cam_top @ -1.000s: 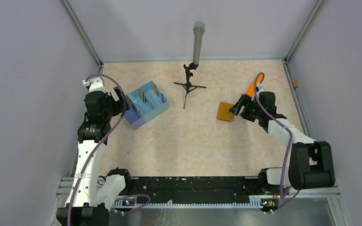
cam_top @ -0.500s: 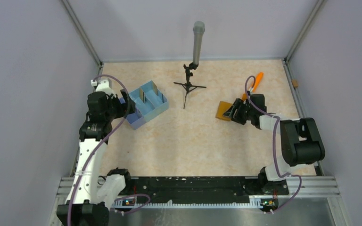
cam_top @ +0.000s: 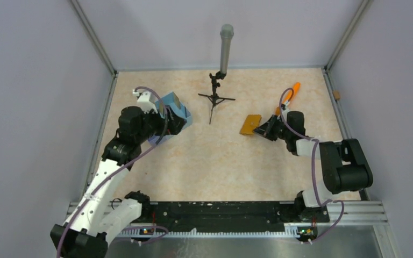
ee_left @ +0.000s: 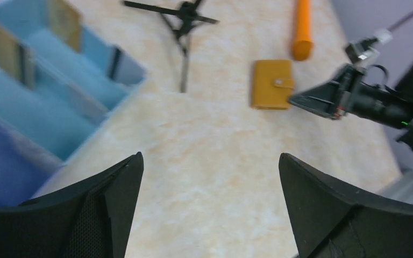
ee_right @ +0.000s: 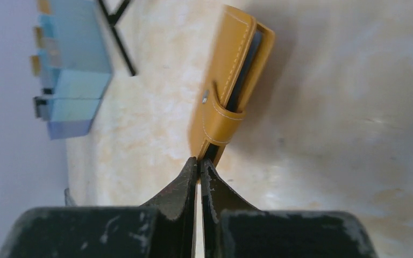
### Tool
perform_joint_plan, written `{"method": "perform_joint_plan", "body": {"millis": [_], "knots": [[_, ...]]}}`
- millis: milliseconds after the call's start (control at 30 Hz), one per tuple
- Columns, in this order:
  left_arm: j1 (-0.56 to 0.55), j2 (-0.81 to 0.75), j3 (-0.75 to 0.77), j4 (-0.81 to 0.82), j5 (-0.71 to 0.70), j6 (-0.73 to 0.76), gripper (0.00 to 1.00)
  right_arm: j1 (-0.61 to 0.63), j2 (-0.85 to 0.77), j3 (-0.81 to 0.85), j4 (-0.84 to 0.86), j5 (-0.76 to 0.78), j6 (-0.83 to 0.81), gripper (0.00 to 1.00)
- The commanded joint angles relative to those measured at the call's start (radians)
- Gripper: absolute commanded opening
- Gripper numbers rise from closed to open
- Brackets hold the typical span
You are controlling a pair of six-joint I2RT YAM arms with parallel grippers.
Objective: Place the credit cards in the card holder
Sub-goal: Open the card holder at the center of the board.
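Note:
The card holder (cam_top: 250, 124), a mustard-orange wallet with its snap tab fastened, is held by my right gripper right of centre, also seen as the card holder (ee_left: 271, 83) and card holder (ee_right: 231, 75). My right gripper (cam_top: 260, 129) is shut, its tips (ee_right: 199, 161) gripping the wallet's near edge. The credit cards (ee_left: 64, 21) stand upright in the blue divided tray (ee_left: 59, 123), also visible as a credit card (cam_top: 176, 100). My left gripper (ee_left: 209, 156) is open and holds nothing, hovering over the right part of the tray.
A grey cylinder on a black tripod (cam_top: 215, 99) stands at the back centre. An orange cone-shaped stick (cam_top: 291, 93) lies behind my right arm. Grey walls close the table on three sides. The blue tray (cam_top: 168, 115) sits under my left wrist.
My right gripper closed on the wallet's edge, and the wallet moved a little left and tilted. My left arm swung right, over the blue tray.

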Motion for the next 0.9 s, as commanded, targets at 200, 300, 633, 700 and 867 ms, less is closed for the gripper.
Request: {"method": "perform_joint_plan", "body": {"millis": [200,300,633,700,867], "knots": [[-0.220,0.118,-0.133,0.625,0.205,-0.405,0.99,0.183,-0.379,-0.044,0.405,-0.311,0.051,0.00],[-0.234,0.176,-0.136,0.719,0.286,-0.481,0.99,0.235,-0.429,-0.041,0.503,-0.381,0.095,0.00],[-0.276,0.213,-0.164,1.001,0.390,-0.609,0.97,0.333,-0.407,0.021,0.692,-0.538,0.214,0.00],[-0.285,0.216,-0.167,1.036,0.405,-0.617,0.88,0.342,-0.396,0.022,0.725,-0.544,0.233,0.00],[-0.302,0.227,-0.163,1.038,0.433,-0.617,0.68,0.346,-0.374,0.011,0.816,-0.541,0.292,0.00]]}}
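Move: The right fingers already pinch the card holder by its strap edge; its middle lies about 3 cm ahead and 3 cm left of them. The wide-open left gripper is about 32 cm left of the right hand, 6 cm nearer the base and 20 cm higher. From the left hand, the holder lies some 9 cm ahead, 29 cm right and 19 cm down; the blue card tray is 10 cm ahead, 8 cm left and 20 cm down. Keep the right pinch on the card holder and lift it about 23 cm, drawing it back some 16 cm and left 12 cm, while tipping the fingers up and swinging them counter-clockwise. Bring the open left gripper about 16 cm right to meet it, rising 7 cm and easing slightly back late on, rolling its left side down and turning clockwise, then start closing its fingers around the holder's free edge. ##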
